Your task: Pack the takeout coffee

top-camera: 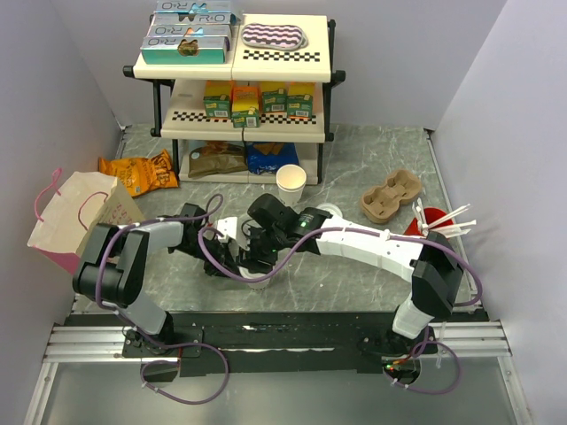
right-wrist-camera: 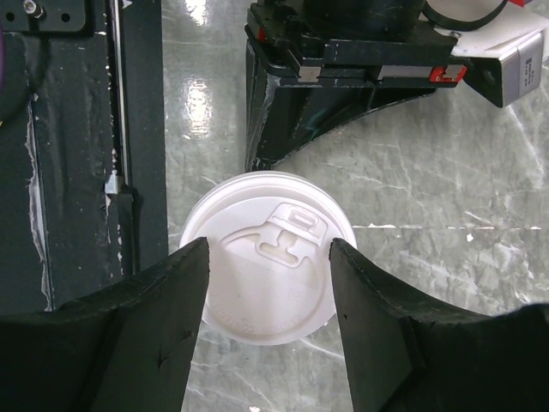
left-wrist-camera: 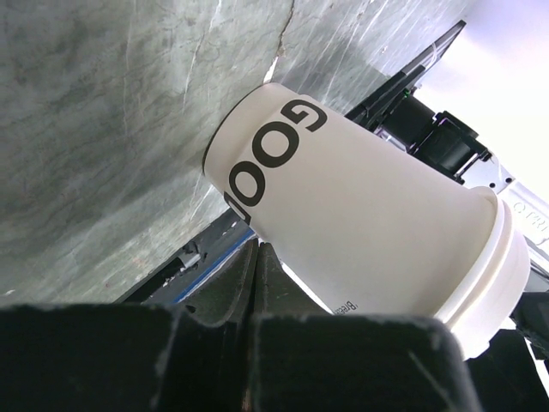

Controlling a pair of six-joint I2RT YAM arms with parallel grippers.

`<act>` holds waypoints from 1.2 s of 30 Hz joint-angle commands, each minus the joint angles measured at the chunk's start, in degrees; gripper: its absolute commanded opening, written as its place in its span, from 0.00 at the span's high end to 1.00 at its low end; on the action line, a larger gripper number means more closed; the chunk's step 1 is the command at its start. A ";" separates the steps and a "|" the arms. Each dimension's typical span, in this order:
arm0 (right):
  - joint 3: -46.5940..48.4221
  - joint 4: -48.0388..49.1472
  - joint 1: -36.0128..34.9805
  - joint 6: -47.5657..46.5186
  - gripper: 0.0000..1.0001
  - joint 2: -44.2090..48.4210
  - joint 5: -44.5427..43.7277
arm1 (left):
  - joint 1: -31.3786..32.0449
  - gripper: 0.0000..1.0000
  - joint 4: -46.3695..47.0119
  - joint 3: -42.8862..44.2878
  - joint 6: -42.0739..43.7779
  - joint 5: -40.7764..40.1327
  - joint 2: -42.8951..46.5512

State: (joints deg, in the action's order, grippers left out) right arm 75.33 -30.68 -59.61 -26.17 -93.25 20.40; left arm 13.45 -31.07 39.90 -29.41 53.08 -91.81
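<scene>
The takeout coffee (left-wrist-camera: 360, 215) stands upright on the grey marble table, a cream paper cup with black lettering and a white lid (right-wrist-camera: 270, 283). In the top view only a sliver of it (top-camera: 259, 282) shows under the arms. My right gripper (right-wrist-camera: 269, 245) is open and points down at a slant over the lid, one fingertip over its left edge and one over its right. I cannot tell whether they touch it. My left gripper (left-wrist-camera: 256, 249) is shut on nothing, its tips close beside the cup's lower wall. It shows as a black wedge (right-wrist-camera: 292, 120) in the right wrist view.
A cream and pink paper bag (top-camera: 75, 221) lies at the left. A cardboard cup carrier (top-camera: 392, 197) and a red cup with straws (top-camera: 431, 220) sit at the right. A lidless cup (top-camera: 291, 181) stands before the stocked shelf (top-camera: 239, 80). The black base rail (right-wrist-camera: 77, 172) runs just beside the cup.
</scene>
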 commanded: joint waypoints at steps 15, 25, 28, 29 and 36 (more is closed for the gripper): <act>3.42 -4.30 -1.38 0.24 0.37 -4.92 -4.76 | -5.10 0.93 2.94 -0.17 2.17 -1.67 8.84; 2.28 -2.20 -1.03 0.33 0.36 0.87 -6.96 | -7.65 0.66 8.30 -0.95 4.63 5.43 14.29; 2.01 -2.02 -1.03 0.42 0.36 2.11 -6.96 | -9.14 0.56 15.05 -4.38 3.22 12.37 16.04; 1.84 -1.93 -1.03 0.33 0.36 2.37 -6.78 | -9.58 0.53 18.12 -5.18 2.26 14.40 16.57; 1.14 -1.50 -0.77 0.42 0.34 4.48 -5.29 | -10.11 0.44 20.45 -7.56 2.42 21.54 18.51</act>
State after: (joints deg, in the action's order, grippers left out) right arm 77.19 -32.18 -60.51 -25.39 -93.38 14.61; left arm 3.66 -14.26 32.01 -27.94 67.31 -75.00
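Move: The lidded cup stands just off my nearly shut left fingers, its middle about 5 cm to the right, level fore and aft and some 2 cm higher. For my right hand, poised on the lid, the cup's middle is straight below by about 7 cm. From my left hand, the cup stack is roughly 21 cm ahead and 12 cm right, and the spare lid some 15 cm ahead and 21 cm right. I bring my left hand up from the cup's left side to lid height, about 6 cm in all, first swinging forward some 4 cm and slightly left, then easing back a little. On the way I open its fingers to about half and tilt them some 30 degrees, more level and forward, so they face the lid's rim. My right hand keeps its spread fingertips on the lid, shifting only about 1 cm forward. ##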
